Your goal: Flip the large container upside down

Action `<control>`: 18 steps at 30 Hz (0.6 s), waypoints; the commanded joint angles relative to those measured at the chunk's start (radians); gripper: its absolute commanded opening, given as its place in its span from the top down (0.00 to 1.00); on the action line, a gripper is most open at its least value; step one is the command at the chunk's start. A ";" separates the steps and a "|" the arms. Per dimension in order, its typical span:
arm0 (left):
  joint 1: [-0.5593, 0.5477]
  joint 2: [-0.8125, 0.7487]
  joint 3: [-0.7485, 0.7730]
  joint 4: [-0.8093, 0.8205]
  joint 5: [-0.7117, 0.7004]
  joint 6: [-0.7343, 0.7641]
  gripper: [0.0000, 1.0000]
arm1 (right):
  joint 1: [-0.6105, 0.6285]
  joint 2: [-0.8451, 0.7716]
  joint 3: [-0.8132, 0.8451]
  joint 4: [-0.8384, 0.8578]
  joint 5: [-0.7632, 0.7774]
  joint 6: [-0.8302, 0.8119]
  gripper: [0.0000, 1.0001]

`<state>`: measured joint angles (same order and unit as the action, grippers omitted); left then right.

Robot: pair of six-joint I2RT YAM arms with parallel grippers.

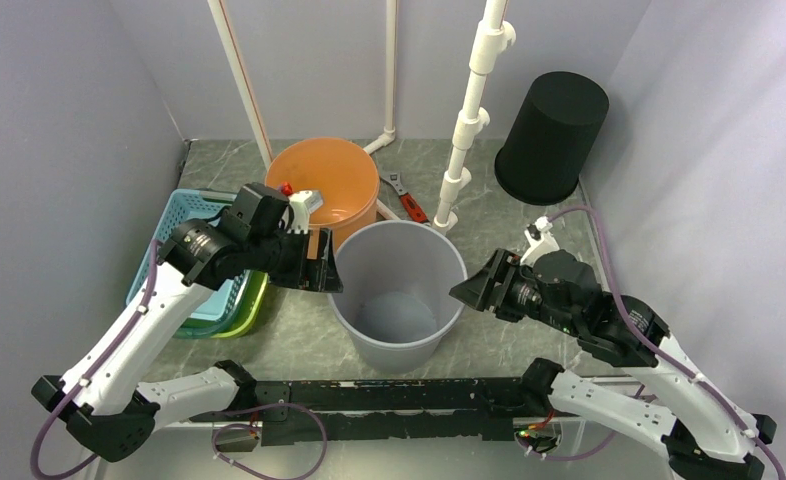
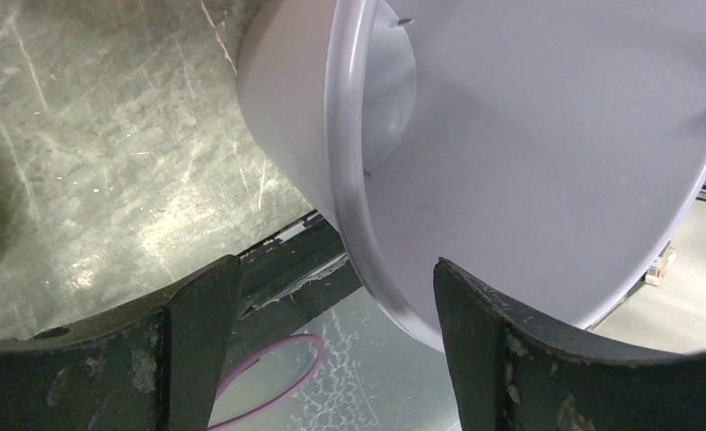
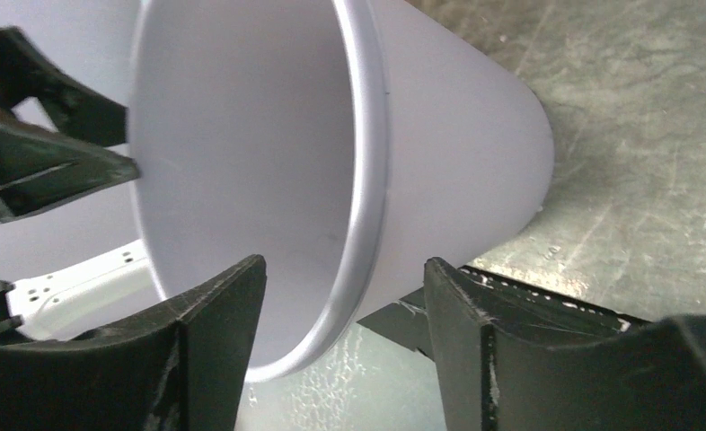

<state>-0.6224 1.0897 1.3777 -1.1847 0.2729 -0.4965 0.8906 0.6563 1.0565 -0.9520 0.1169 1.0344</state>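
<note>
The large container (image 1: 409, 345) is a grey plastic bucket standing upright, mouth up, near the table's front centre. My left gripper (image 1: 329, 270) is at its left rim and my right gripper (image 1: 464, 290) at its right rim. In the left wrist view the container (image 2: 547, 135) has its rim running between the open fingers of the left gripper (image 2: 336, 262), one finger inside and one outside, with gaps showing. In the right wrist view the right gripper (image 3: 344, 260) straddles the container (image 3: 242, 135) rim the same way, open and not pressing on it.
An orange bucket (image 1: 324, 180) stands just behind the grey one. A black bucket (image 1: 552, 135) sits upside down at the back right. Stacked blue and green baskets (image 1: 184, 215) lie at the left. White pipes (image 1: 469, 130) and a red-handled wrench (image 1: 406, 200) are behind.
</note>
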 commanded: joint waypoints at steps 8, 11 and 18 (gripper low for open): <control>0.000 -0.016 -0.047 0.074 0.075 -0.048 0.37 | -0.001 0.038 -0.009 0.071 -0.011 0.035 0.51; 0.001 -0.027 -0.055 0.090 0.063 -0.044 0.40 | -0.001 0.033 -0.016 0.092 -0.001 0.042 0.53; 0.000 0.017 -0.050 0.093 0.083 -0.036 0.57 | -0.001 0.014 -0.002 0.080 0.020 0.043 0.64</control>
<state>-0.6224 1.0924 1.3258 -1.1259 0.3286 -0.5354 0.8906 0.6899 1.0382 -0.9192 0.1211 1.0672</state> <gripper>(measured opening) 0.457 0.374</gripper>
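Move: The large grey container stands open side up between the hands, its near-side rims right at both sets of fingertips. Its middle lies about 14 cm to the left hand's right and level with it, some 13 cm lower; from the right hand it is roughly 12 cm left, 3 cm ahead and 14 cm down. The orange container stands some 22 cm ahead of the left hand and 3 cm to its left, the green basket stack about 28 cm left of that hand and 14 cm ahead, near the table. The large container's rim is being straddled from both sides, one finger inside and one outside on each hand. The left hand eases about 1 cm right and a little down, the right about 1 cm left, slightly forward and down, wrists almost unturned, while both grippers narrow steadily, the left from wide open to about half, the right to about a third. ##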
